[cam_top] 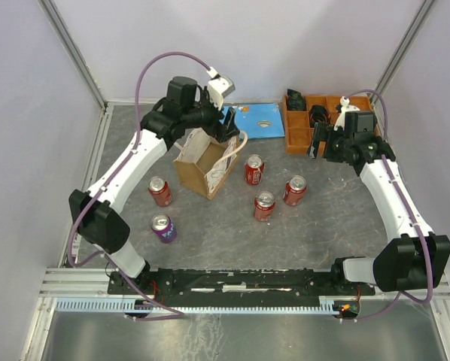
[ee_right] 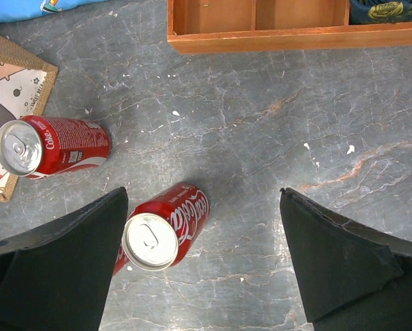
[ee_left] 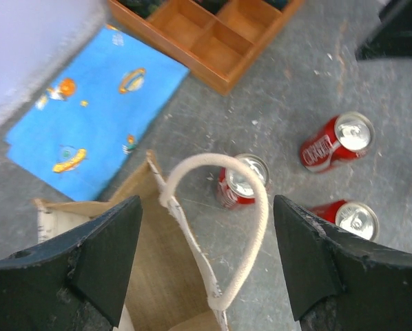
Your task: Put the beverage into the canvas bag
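The canvas bag (cam_top: 204, 164) stands open and upright left of centre, tan-sided with cream printed faces. My left gripper (cam_top: 229, 126) hangs open over its far right rim. In the left wrist view the bag's cream rope handle (ee_left: 263, 207) loops up between the spread fingers of the left gripper (ee_left: 206, 227), touched by neither, outside the bag's right rim. Beverage cans stand on the table: three red ones (cam_top: 253, 169) (cam_top: 294, 189) (cam_top: 264, 204) right of the bag, a red can (cam_top: 159, 191) and a purple can (cam_top: 163, 228) to its left. My right gripper (cam_top: 316, 141) is open and empty, with a red can (ee_right: 161, 231) below, beside its left finger.
A wooden compartment tray (cam_top: 294, 129) holding small parts sits at the back right, just behind the right gripper. A blue printed cloth (cam_top: 255, 120) lies flat behind the bag. Grey walls close in the table on three sides.
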Controlling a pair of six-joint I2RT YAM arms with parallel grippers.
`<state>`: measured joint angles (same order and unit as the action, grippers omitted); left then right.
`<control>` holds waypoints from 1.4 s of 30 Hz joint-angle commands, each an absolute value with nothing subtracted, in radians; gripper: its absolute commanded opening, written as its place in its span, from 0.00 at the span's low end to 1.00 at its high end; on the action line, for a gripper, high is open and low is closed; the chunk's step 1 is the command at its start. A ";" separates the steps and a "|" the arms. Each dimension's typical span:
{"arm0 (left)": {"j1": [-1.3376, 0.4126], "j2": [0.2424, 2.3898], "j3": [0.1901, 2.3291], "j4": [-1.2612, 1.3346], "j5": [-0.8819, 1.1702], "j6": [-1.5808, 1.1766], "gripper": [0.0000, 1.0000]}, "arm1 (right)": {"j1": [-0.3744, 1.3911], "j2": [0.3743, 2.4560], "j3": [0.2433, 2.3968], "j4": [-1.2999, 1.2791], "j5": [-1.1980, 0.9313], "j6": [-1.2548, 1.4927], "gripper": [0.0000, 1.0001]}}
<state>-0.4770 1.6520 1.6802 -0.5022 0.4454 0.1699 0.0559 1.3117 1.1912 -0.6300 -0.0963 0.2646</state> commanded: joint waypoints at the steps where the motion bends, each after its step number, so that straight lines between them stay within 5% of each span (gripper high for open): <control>1: -0.409 1.623 1.746 -0.479 0.268 0.100 0.82 | 0.055 1.327 1.238 -0.615 -0.093 0.275 0.99; 15: -0.267 1.846 1.776 -0.505 0.084 0.257 0.84 | 0.057 1.309 1.209 -0.620 -0.104 0.284 0.99; 28: -0.264 1.894 1.684 -0.658 0.337 0.280 0.74 | 0.057 1.261 1.181 -0.656 -0.077 0.268 0.99; 32: -0.264 1.858 1.583 -0.620 0.341 0.248 0.59 | 0.058 1.261 1.184 -0.661 -0.081 0.265 0.99; 38: -0.264 1.810 1.512 -0.598 0.337 0.142 0.07 | 0.058 1.270 1.193 -0.671 -0.091 0.262 0.99; 42: -0.274 1.746 1.470 -0.587 0.332 0.058 0.04 | 0.058 1.269 1.190 -0.673 -0.097 0.262 0.99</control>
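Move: The bag's free left-side handle lies about 12 cm left and 3 cm ahead of the left hand, some 19 cm below it. The canvas bag's middle is about 6 cm left, 3 cm back and 24 cm down. The nearest red can stands some 10 cm right and 4 cm back, with the blue pouch about 19 cm ahead and 8 cm right. From the idle right hand, that handle is roughly 42 cm left, 6 cm ahead and 9 cm lower. Pinching the bag's left-side rope handle is where this ends: the left hand, open and empty, swings left and forward over the bag, then sinks and draws back 7 cm or so to the handle, ending about 12 cm left of and 19 cm below its start. The wrist turns counter-clockwise and tips the fingers further down on the way, and they close around the rope at the bottom. ##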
